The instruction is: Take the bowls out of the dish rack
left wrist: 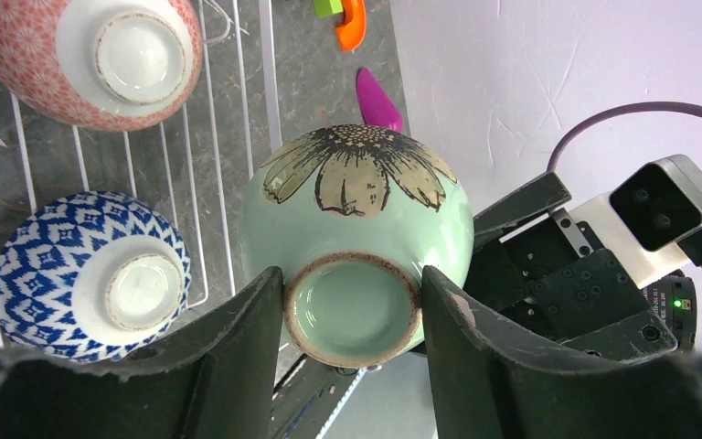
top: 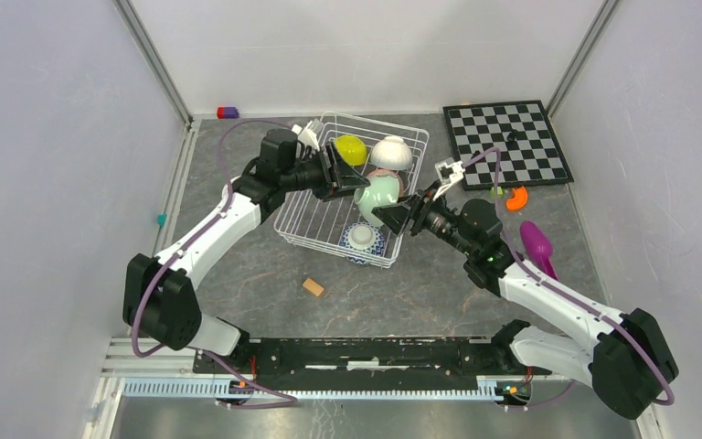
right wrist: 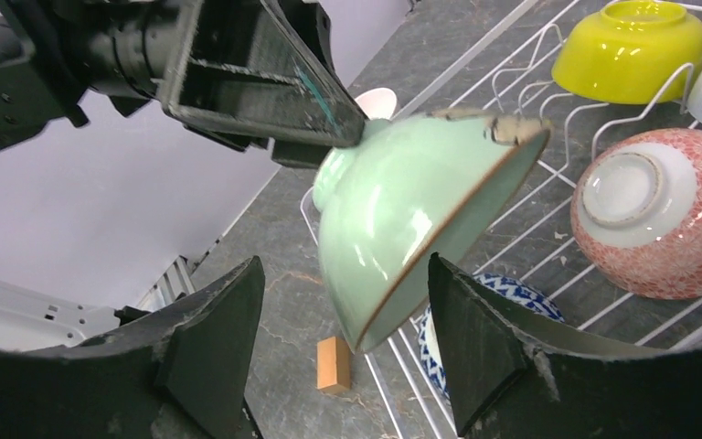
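Observation:
My left gripper (left wrist: pixel 352 274) is shut on the foot ring of a pale green bowl (left wrist: pixel 366 210) with a dark flower on its side. It holds the bowl tilted above the white wire dish rack (top: pixel 329 242). My right gripper (right wrist: pixel 345 265) is open, one finger on each side of that bowl's rim (right wrist: pixel 411 219) with a gap on the left side. Still lying in the rack are a yellow-green bowl (top: pixel 350 149), a white bowl (top: pixel 391 152), a speckled pink bowl (right wrist: pixel 658 210) and a blue-and-white bowl (top: pixel 362 240), the last two upside down.
A chessboard (top: pixel 507 142) lies at the back right, with an orange piece (top: pixel 515 198) and a magenta object (top: pixel 537 247) near the right arm. A small wooden block (top: pixel 313 287) sits in front of the rack. A red-and-blue block (top: pixel 228 112) is by the back wall.

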Tool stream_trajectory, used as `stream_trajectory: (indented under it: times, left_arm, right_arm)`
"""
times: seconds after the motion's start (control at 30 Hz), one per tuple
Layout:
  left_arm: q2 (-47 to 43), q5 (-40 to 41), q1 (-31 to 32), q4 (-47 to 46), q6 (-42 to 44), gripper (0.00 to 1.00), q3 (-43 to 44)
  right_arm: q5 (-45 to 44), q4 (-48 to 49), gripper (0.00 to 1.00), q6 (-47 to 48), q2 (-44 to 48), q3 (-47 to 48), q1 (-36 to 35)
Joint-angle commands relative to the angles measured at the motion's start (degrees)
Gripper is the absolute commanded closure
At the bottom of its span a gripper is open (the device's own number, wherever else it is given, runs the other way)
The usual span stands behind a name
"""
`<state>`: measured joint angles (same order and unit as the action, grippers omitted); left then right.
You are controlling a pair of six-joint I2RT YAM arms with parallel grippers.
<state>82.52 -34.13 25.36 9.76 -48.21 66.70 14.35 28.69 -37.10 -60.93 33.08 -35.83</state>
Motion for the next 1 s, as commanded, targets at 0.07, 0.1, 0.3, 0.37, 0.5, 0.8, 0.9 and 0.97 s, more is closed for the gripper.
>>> stream_trajectory:
  times: [0.07,0.1,0.3,0.37,0.5,0.8,0.9,0.97]
  left_arm:
    - [-2.57,-6.22,0.28,-10.3,-7.47,0.63,-1.1]
    - [-2.57,-6.59,0.38,-11.73,-8.12,0.63,-1.34]
    - [-3.29,-8.59,0.39,-14.83,-8.08,0.32,-1.84]
    - [-4.3,-7.38,0.04,-12.43,-5.53,0.21,-1.39]
    - [-7.3,-1.18,-1.26,-0.13,2.37,0.11,0.9]
    - [-14.84,29.23,-3.16,18.79,12.61,0.0,2.92]
    - [-15.7,39.32,-4.01,22.65,11.24,0.0,2.78]
    - [-15.68,42.66,-4.56,24.24,10.25,0.0,2.74]
  right_arm:
    - [0.22,5.81,0.42,-0.27,0.04,2.34,-0.69]
    - [0.44,6.13,0.55,-0.31,0.02,2.34,-0.73]
    - [-1.27,4.29,1.0,1.0,1.95,2.43,-0.7]
    - [-2.67,1.96,1.0,2.86,3.54,2.88,-0.72]
    - [-5.08,-5.81,1.0,9.17,7.01,5.9,-0.72]
    - [-22.94,-20.22,1.0,24.28,17.94,4.55,-0.61]
    - [-32.64,-21.63,1.0,24.41,21.0,0.35,-0.66]
    - [-35.34,-22.48,1.0,24.62,21.8,-1.75,-0.69]
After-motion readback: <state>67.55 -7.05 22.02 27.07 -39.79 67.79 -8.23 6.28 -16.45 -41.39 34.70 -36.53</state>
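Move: Just beyond the right hand's open fingers hangs the green bowl, its near rim between the fingertips and its middle about 3 cm ahead, 4 cm left and 1 cm above. The left hand already grips its foot, with the bowl's middle about 4 cm to that hand's right and 1 cm below. Some 18 cm below the right hand, in the rack, sit the blue-patterned bowl (8 cm left, 1 cm ahead) and the pink bowl (3 cm left, 13 cm ahead). Handing over the green bowl: the right fingers close and pinch its rim almost in place, then the left fingers spread and let go of its foot as that hand lifts about 3 cm. The left hand next backs off some 10 cm to the left, while the right carries the bowl about 9 cm right and slightly up, swinging roughly 20 degrees clockwise. ##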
